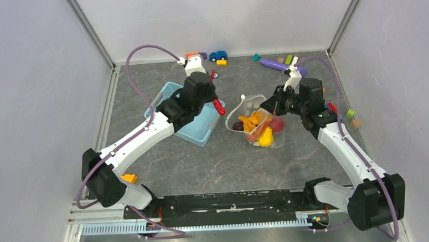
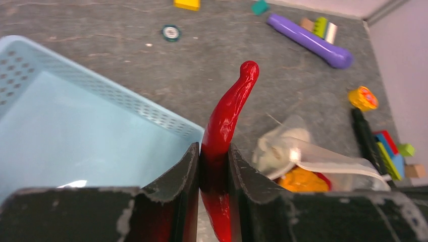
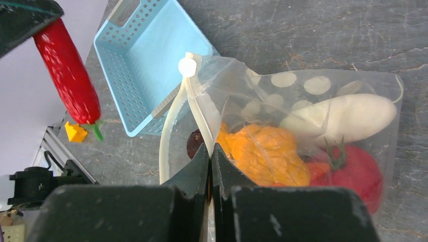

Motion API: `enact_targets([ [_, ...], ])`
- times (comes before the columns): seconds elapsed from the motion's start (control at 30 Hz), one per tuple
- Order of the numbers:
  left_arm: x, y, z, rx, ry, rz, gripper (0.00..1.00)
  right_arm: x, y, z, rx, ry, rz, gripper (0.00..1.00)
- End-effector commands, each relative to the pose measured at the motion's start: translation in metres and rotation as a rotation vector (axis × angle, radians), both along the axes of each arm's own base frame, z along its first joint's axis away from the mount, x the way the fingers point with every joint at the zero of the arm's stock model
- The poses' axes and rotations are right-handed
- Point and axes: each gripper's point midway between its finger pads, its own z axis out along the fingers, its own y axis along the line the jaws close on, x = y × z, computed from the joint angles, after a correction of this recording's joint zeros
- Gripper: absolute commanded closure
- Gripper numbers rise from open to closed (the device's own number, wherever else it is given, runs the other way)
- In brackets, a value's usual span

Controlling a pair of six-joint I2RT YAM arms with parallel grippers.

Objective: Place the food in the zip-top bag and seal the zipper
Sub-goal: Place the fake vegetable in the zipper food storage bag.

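My left gripper point(image 1: 215, 100) point(image 2: 213, 151) is shut on a long red chili pepper point(image 2: 229, 106) point(image 3: 68, 73), held in the air over the basket's right edge, left of the bag. The clear dotted zip-top bag point(image 1: 250, 103) point(image 3: 303, 96) lies in the middle with its mouth open toward the left. My right gripper point(image 1: 268, 108) point(image 3: 211, 148) is shut on the bag's zipper strip point(image 3: 194, 101), below the white slider tab point(image 3: 186, 66). Inside the bag lie an orange piece point(image 3: 262, 151), a white radish point(image 3: 343, 118), a red tomato point(image 3: 358, 171) and a yellow pear point(image 1: 266, 137). A dark maroon piece point(image 3: 194, 143) sits at the mouth.
A light-blue lattice basket point(image 1: 169, 95) point(image 2: 75, 131) stands left of the bag. A purple cylinder point(image 1: 276, 65) point(image 2: 308, 40), a blue car point(image 1: 218, 55) and coloured blocks lie along the back wall and right side. A yellow block point(image 1: 129, 178) sits by the left arm's base.
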Motion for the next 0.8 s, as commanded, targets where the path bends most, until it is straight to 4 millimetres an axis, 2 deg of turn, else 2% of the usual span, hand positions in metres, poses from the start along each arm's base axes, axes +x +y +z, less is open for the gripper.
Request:
enact_targets([
  [0.0, 0.0, -0.043, 0.026, -0.062, -0.103, -0.055, 0.98, -0.001, 0.007, 0.018, 0.059, -0.062, 0.037, 0.95],
  [0.1, -0.003, -0.061, 0.026, -0.038, -0.122, -0.062, 0.98, -0.003, 0.008, 0.017, 0.067, -0.056, 0.043, 0.95],
  [0.3, -0.003, -0.083, 0.025, -0.026, -0.147, -0.039, 0.98, -0.009, 0.014, 0.018, 0.09, -0.041, 0.086, 0.95],
  [0.6, -0.01, -0.098, 0.009, -0.038, -0.146, 0.025, 0.98, -0.004, 0.016, 0.021, 0.119, -0.031, 0.066, 0.95],
  [0.77, -0.015, -0.117, -0.004, -0.068, -0.116, -0.008, 0.98, 0.0, 0.017, 0.024, 0.133, -0.036, 0.064, 0.95],
])
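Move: The left hand holds the red chili. The bag's open mouth lies about 13 cm to that hand's right, 5 cm nearer the base and 10 cm lower. The orange vegetable inside the bag is roughly 18 cm right, 4 cm back and 20 cm below; the blue basket is some 12 cm left, 4 cm ahead and 23 cm down. From the right hand, pinching the rim, the mouth's middle is about 7 cm left, 2 cm back and 4 cm lower. Rightward, fast at first and then easing off, the left hand carries the chili about 10 cm away from the basket to the bag's mouth, drifting a couple of centimetres back and down, its wrist nearly steady and its grip kept. The right hand keeps its pinch on the rim and edges about 1.5 cm to its left, rising slightly. ##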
